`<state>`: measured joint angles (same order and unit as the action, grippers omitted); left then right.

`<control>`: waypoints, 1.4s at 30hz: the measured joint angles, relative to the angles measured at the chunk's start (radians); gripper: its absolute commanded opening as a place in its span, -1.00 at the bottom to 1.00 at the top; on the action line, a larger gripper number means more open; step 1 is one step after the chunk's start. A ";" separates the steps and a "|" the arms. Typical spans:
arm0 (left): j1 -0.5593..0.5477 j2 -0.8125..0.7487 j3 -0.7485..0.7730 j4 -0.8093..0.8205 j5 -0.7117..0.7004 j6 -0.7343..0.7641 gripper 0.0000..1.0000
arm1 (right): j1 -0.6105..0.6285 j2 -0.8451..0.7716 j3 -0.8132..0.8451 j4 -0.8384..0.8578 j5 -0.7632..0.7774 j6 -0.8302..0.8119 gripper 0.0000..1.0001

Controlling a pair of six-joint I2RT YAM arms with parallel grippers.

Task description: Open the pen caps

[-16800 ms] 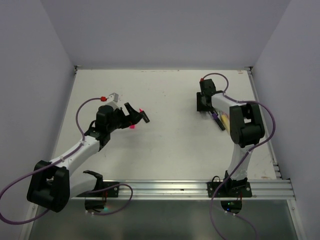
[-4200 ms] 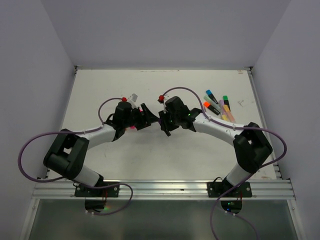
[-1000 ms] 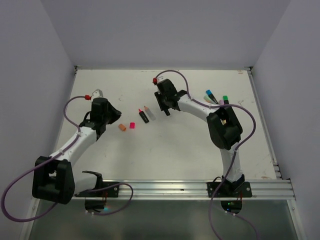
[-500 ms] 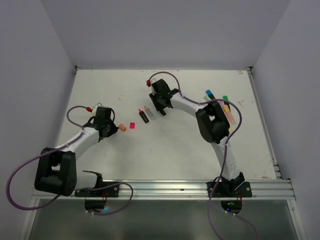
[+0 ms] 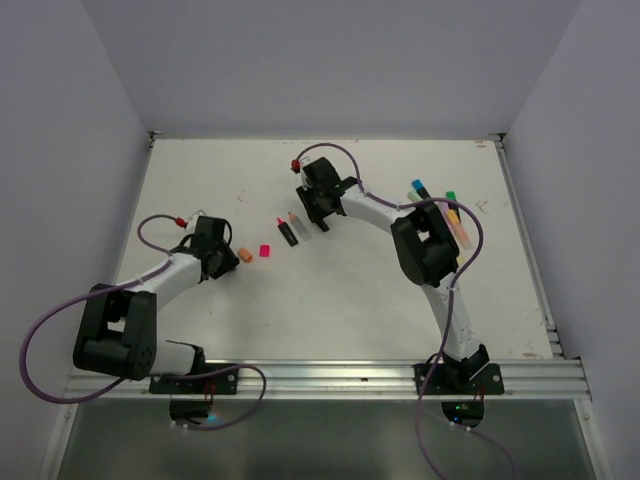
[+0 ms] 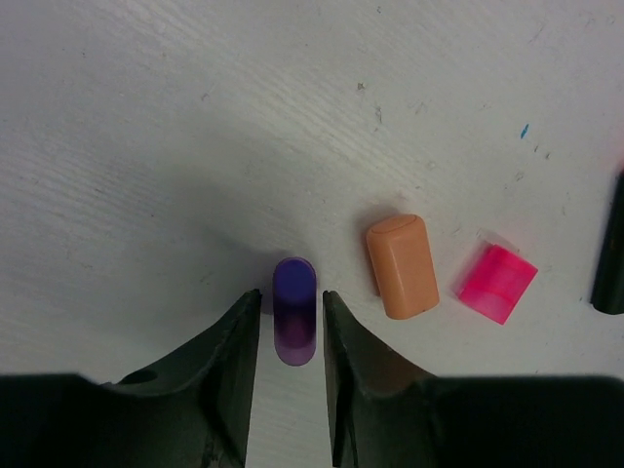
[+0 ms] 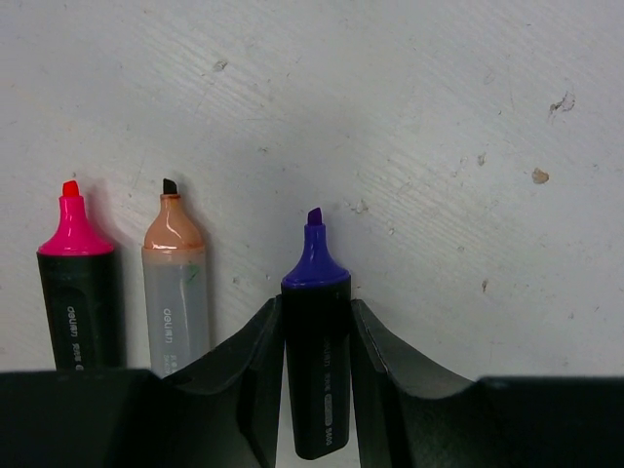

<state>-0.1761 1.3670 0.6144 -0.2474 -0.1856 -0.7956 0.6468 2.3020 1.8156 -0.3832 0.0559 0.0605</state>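
A purple pen cap [image 6: 294, 310] lies on the white table between the fingers of my left gripper [image 6: 291, 292], which is open with a thin gap on each side. An orange cap [image 6: 403, 266] and a pink cap [image 6: 498, 283] lie just to its right; the top view shows the same orange cap [image 5: 244, 256] and pink cap [image 5: 265, 250]. My right gripper [image 7: 316, 304] is shut on the black body of an uncapped purple highlighter [image 7: 316, 351]. Beside it lie an uncapped pink highlighter [image 7: 78, 283] and an uncapped orange highlighter [image 7: 175, 283].
Capped highlighters lie at the back right, with a blue cap [image 5: 416, 185] and a green cap [image 5: 451, 195] showing; the right arm covers part of that group. White walls enclose the table, and a metal rail [image 5: 330, 378] runs along the near edge.
My left gripper came down beside the orange cap and its jaws parted from the purple cap. My right gripper moved left to the uncapped highlighters, still holding the purple one.
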 measured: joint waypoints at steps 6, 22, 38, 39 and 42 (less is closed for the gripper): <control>0.000 0.000 -0.006 0.007 -0.001 -0.005 0.06 | 0.000 0.000 0.004 -0.007 -0.018 0.003 -0.42; 0.000 -0.145 -0.012 -0.006 0.012 -0.005 0.45 | -0.008 -0.054 -0.008 -0.023 -0.015 0.040 0.35; -0.093 -0.267 0.021 0.122 0.221 0.007 0.45 | -0.377 -0.491 -0.415 -0.063 0.295 0.103 0.31; -0.105 -0.264 0.021 0.138 0.233 0.007 0.45 | -0.383 -0.491 -0.433 -0.076 0.298 0.103 0.30; -0.136 -0.247 0.021 0.191 0.274 0.007 0.45 | -0.390 -0.482 -0.460 -0.090 0.305 0.096 0.29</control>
<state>-0.3119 1.1198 0.6357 -0.0563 0.0883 -0.7887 0.2565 1.8198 1.3560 -0.4736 0.3611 0.1566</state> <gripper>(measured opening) 0.727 0.654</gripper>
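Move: Between the left hand's slightly parted fingertips stands the purple cap, on the table; from that hand the orange cap lies about 5 cm right and 4 cm ahead, the pink cap 11 cm right and 5 cm ahead. The right hand still grips the uncapped purple pen, the peach pen 5 cm left and 1 cm back of the hand. From there the orange-capped pen is roughly 32 cm right, 1 cm ahead; the blue-capped one 32 cm right, 10 cm ahead. Opening wide after a brief pause, the right hand lets go of the purple pen, lifts and sweeps some 28 cm right in an arc, turning about 35 degrees clockwise, then sinks towards the orange-capped pen, staying open above it. The left fingers spread off the purple cap; that hand rises about 12 cm, then also swings 10 cm right, its fingers tipping up to point more forward. ##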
